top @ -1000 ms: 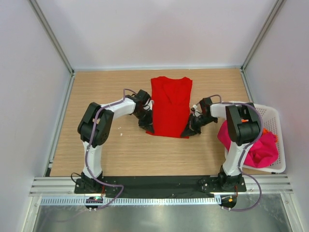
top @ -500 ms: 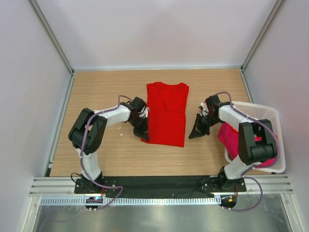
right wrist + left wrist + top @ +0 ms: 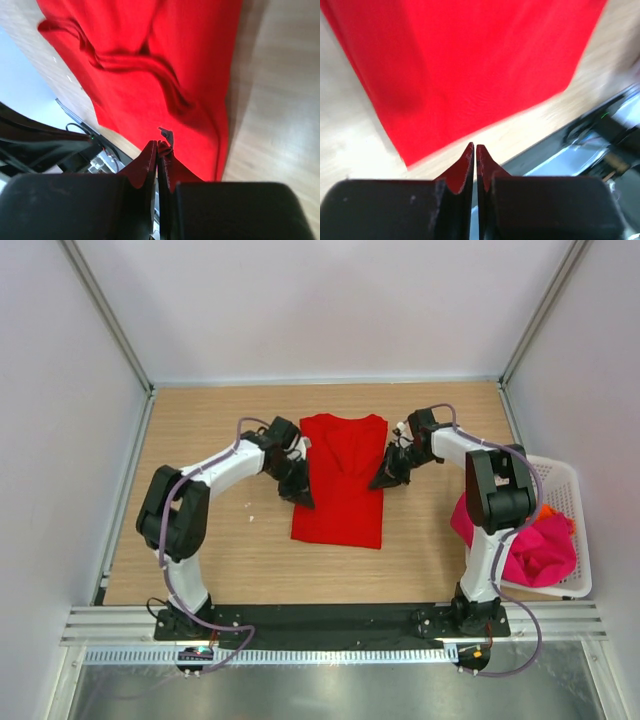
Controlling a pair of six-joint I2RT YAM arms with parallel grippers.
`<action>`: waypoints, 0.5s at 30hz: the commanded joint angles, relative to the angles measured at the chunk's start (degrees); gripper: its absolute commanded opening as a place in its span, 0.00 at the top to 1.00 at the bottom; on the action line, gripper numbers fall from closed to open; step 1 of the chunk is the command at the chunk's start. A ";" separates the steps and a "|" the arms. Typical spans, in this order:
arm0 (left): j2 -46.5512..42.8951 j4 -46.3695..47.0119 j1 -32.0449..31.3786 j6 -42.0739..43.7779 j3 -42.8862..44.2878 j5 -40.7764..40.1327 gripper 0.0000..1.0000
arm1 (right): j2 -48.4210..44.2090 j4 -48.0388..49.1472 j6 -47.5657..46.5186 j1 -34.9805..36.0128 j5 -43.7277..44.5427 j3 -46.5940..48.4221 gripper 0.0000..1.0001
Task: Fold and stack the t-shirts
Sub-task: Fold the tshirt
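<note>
A bright red t-shirt, folded into a long narrow strip, lies flat on the middle of the wooden table. My left gripper is at the strip's left edge. In the left wrist view it is shut with nothing between its tips, and the red t-shirt lies beyond them. My right gripper is at the strip's right edge. In the right wrist view it is shut above the red t-shirt, holding none of it. A magenta-pink t-shirt and a bit of an orange one are in the basket.
A white lattice basket stands at the right edge of the table, beside the right arm. Grey walls close the table in at the back and both sides. A black rail with the arm bases runs along the near edge.
The red t-shirt has slid a little toward the near edge. Both grippers have moved from its near corners up along its sides toward the far end.
</note>
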 commanded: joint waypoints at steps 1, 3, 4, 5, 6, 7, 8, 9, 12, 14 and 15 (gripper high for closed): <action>6.37 2.25 4.08 1.84 6.91 4.17 0.97 | 1.45 2.54 2.76 0.33 -3.29 5.18 0.92; 9.46 4.10 5.40 2.54 10.51 5.40 0.97 | 3.82 3.07 2.42 0.33 -3.64 7.29 0.94; 12.33 6.80 5.84 2.46 11.39 6.19 0.97 | 4.87 3.42 2.16 0.24 -4.17 7.65 0.94; 13.66 7.52 6.11 2.45 12.27 6.02 0.97 | 5.93 4.20 1.89 -0.02 -4.70 8.08 0.94; 15.16 7.61 6.89 2.45 13.24 5.93 0.97 | 7.94 4.30 1.54 -0.02 -5.75 8.44 0.95; 18.22 7.70 7.16 2.63 15.34 6.72 0.97 | 8.83 4.04 1.10 -0.28 -5.76 8.79 0.95; 19.29 7.70 7.43 2.54 16.05 6.72 0.98 | 9.45 4.12 0.32 -0.46 -5.67 9.23 0.95; 20.26 7.79 7.86 2.28 17.10 7.25 0.97 | 10.67 4.30 0.13 -0.64 -5.41 9.40 0.96; 22.29 9.46 8.57 2.71 17.29 6.64 0.97 | 13.31 5.27 -0.04 -1.43 -4.97 9.58 0.96; 23.95 9.38 9.01 3.16 17.29 6.63 0.97 | 14.64 4.48 -0.48 -1.60 -4.53 10.45 0.96; 24.13 9.37 9.27 3.33 17.03 6.81 0.97 | 15.08 3.43 -1.53 -1.61 -3.83 10.98 0.96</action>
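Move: The flattened, part-folded red t-shirt has its middle about 13 cm ahead of the left hand, 5 cm to its right and 6 cm below; its near hem runs some 3 cm behind that hand. From the right hand, the t-shirt's middle is roughly 5 cm ahead, 6 cm left and 4 cm down, and the hem 11 cm back and also 6 cm left. The basket stands about 32 cm to the right and 10 cm back. With fingers practically shut, the left hand sweeps forward about 10 cm over the t-shirt, from near its hem towards its middle, then sinks some 5 cm until its tips meet the cloth just inside the left edge. The right hand works opposite it, easing forward about 4 cm and then dropping nearly as far, its tips coming down on the cloth inside the right edge, roughly level with the left hand. ##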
